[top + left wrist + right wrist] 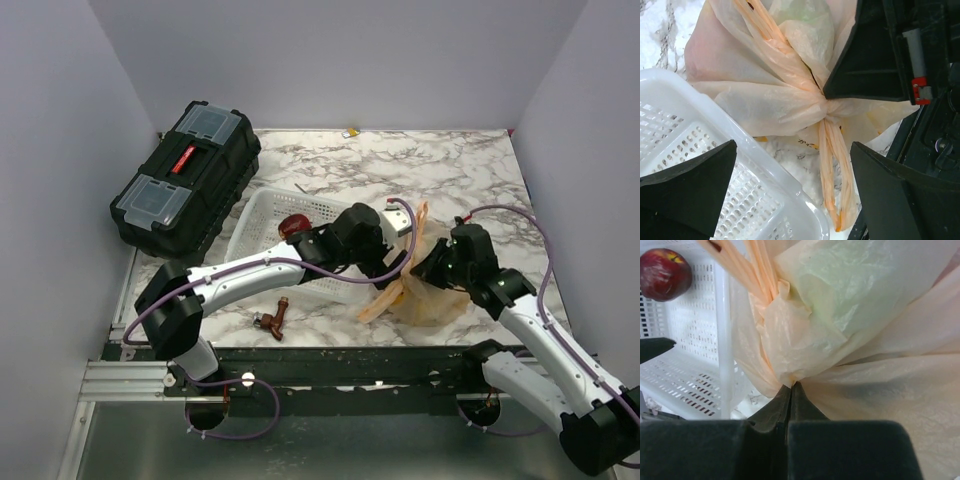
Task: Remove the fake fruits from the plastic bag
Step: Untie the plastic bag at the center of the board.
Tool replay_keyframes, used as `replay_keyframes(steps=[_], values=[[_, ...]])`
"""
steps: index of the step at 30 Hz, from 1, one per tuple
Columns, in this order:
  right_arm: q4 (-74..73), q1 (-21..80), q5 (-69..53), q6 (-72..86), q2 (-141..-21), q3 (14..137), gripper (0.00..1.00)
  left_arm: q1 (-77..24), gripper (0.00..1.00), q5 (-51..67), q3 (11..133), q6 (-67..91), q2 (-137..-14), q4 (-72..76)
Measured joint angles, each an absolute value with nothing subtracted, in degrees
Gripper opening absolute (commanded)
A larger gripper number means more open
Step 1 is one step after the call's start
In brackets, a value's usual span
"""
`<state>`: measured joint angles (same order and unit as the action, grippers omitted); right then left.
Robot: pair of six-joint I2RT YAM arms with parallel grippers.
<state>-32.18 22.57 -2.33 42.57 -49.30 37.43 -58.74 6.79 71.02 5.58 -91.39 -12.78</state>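
The pale peach plastic bag (432, 292) lies on the marble table to the right of the white basket (262, 212). My right gripper (791, 386) is shut on a bunched fold of the bag (875, 355), next to its loop handles (832, 175). A green fruit (840, 285) shows through the film, still inside. My left gripper (792, 150) stands open above the basket's corner (760, 155) and the bag's handles, touching nothing. In the overhead view it (395, 262) hangs just left of the bag. A red apple (293, 224) lies in the basket and also appears as an apple (664, 274) in the right wrist view.
A black toolbox (187, 175) sits at the back left. A small brown tap-shaped object (272, 320) lies near the front edge, left of the bag. Grey walls close in both sides and the back.
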Motion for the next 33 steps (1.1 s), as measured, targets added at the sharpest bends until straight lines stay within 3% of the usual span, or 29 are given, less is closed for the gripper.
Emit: replay_keyframes(steps=[8, 18, 30, 31, 33], values=[[-32.25, 22.57, 0.25, 42.61, -39.29, 36.58, 0.01, -58.74, 0.95, 6.81, 73.21, 3.92, -94.0, -11.55], [-32.69, 22.57, 0.84, 42.65, -40.47, 36.58, 0.01, -58.74, 0.74, 5.82, 79.75, 1.74, -101.51, -11.55], [-33.43, 22.57, 0.89, 42.94, -39.94, 37.67, 0.01, -59.13, 0.74, 7.75, 80.44, 2.24, -103.44, -10.74], [-33.61, 22.57, 0.97, 42.94, -39.83, 37.76, 0.01, -59.24, 0.72, 7.75, 80.93, 2.33, -104.03, -10.79], [-34.11, 22.57, 1.3, 42.94, -39.77, 38.0, 0.01, -59.37, 0.58, 7.75, 81.45, 2.61, -105.1, -10.68]])
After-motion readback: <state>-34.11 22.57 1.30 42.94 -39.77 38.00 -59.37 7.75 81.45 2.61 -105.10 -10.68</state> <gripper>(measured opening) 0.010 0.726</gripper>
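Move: The bag's knot, already pinched by the shut right fingers and within about 1 cm of the right hand point, lies some 6 cm to the open left hand's right, about 1 cm farther out and 6 cm lower. A loose handle loop trails back about 5 cm behind the left hand and 1 cm to its left. The white basket's middle is roughly 18 cm left and 5 cm ahead of that hand; the red fruit inside it is about 20 cm left and 8 cm ahead. To the right, and partly downward and forward, the left hand reaches about 5 cm in towards the knot at the right fingertips, its fingers closing partway but staying well open around the bunched plastic. Rising some 3.5 cm early on and tipping its fingers up about 10 degrees, the right hand keeps its pinch and pulls the bag's neck upward. ##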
